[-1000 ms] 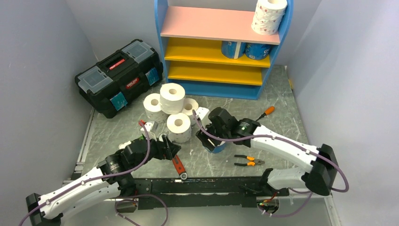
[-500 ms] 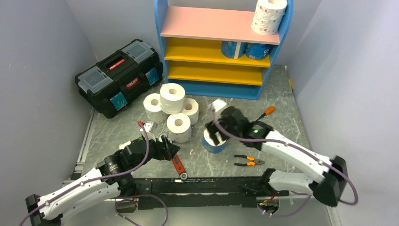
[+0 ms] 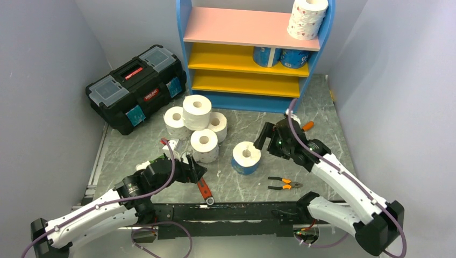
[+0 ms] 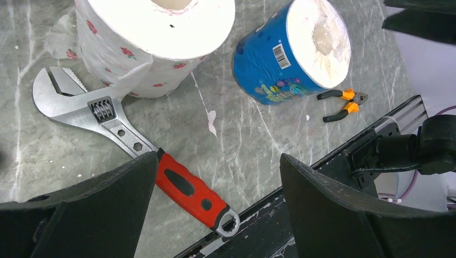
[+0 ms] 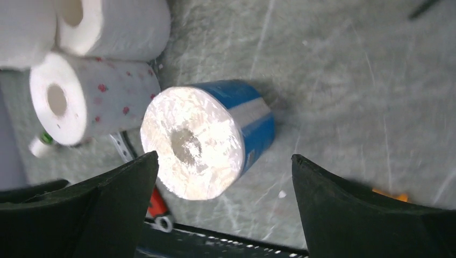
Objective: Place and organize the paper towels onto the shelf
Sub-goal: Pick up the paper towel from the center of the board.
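Observation:
The blue-wrapped paper towel roll stands on end on the table, free of both grippers. My right gripper is open, just right of and above it, touching nothing. My left gripper is open and empty, low over the table in front of a pink-dotted roll. More white rolls are piled behind it. The shelf holds a dotted roll on its pink top board and two blue rolls on the upper yellow board.
A red-handled wrench lies under my left gripper. Orange pliers lie to the right of the blue roll, and an orange screwdriver lies by my right wrist. A black toolbox stands at the back left. Grey walls close in both sides.
My right gripper opened, let go of the blue roll and drew back to the right. The roll now stands alone. The left arm has barely moved.

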{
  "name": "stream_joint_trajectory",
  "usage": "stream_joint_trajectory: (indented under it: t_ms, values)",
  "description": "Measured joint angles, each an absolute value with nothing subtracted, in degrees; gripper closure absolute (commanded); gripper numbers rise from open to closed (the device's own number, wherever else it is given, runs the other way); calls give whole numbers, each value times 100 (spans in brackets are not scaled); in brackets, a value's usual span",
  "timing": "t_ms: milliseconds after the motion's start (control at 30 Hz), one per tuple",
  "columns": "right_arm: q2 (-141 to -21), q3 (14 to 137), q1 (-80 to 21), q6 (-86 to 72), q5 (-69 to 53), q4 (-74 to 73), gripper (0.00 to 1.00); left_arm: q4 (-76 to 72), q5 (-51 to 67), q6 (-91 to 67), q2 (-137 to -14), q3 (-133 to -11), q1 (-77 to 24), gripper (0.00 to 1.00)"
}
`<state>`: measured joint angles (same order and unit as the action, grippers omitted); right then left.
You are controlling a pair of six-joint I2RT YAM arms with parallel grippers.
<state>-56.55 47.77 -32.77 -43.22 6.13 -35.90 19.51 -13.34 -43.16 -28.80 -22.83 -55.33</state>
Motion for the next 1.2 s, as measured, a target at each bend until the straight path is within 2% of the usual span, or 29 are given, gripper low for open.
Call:
stream_joint_trajectory:
  t_ms: [200,400,600,833,967,1200]
  values:
    - [-5035,4602,-3301,-6381,1048,-4340,7,1894,-1334,-4425,-2858,-2235,-5531,11]
    - [-5428,4423,-4104,-7811,1347,-4652,8,1824,-1328,-4495,-2958,-2178,-5533,11]
    - [-5948,4464,-4609,-8689,1573,-4753,14,1833,-1319,-4541,-3022,-2178,-5533,11]
    - [-6007,4464,-4687,-9314,1723,-4689,15,1833,-1319,-4598,-2939,-2178,-5533,11]
    - [-6252,4595,-4915,-9636,1855,-4722,24,1835,-1317,-4617,-2939,-2178,-5533,11]
    - [-6810,5107,-5308,-10433,2073,-4998,29,1841,-1315,-4628,-2936,-2176,-5533,11]
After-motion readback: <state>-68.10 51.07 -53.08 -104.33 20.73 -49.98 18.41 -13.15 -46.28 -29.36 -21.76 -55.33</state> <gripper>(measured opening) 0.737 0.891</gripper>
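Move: The blue-wrapped paper towel stands about 7 cm to the right hand's left, 3 cm back and 9 cm below. The nearest white roll is some 21 cm left and 1 cm ahead of the hand; the pliers lie 9 cm back, 8 cm right and 15 cm below. From the left hand the blue paper towel is about 17 cm right and 7 cm ahead, 8 cm lower. Right hand swings left, back and down, about 5 cm each, towards the blue roll, twisting clockwise, fingers narrowing slightly. ##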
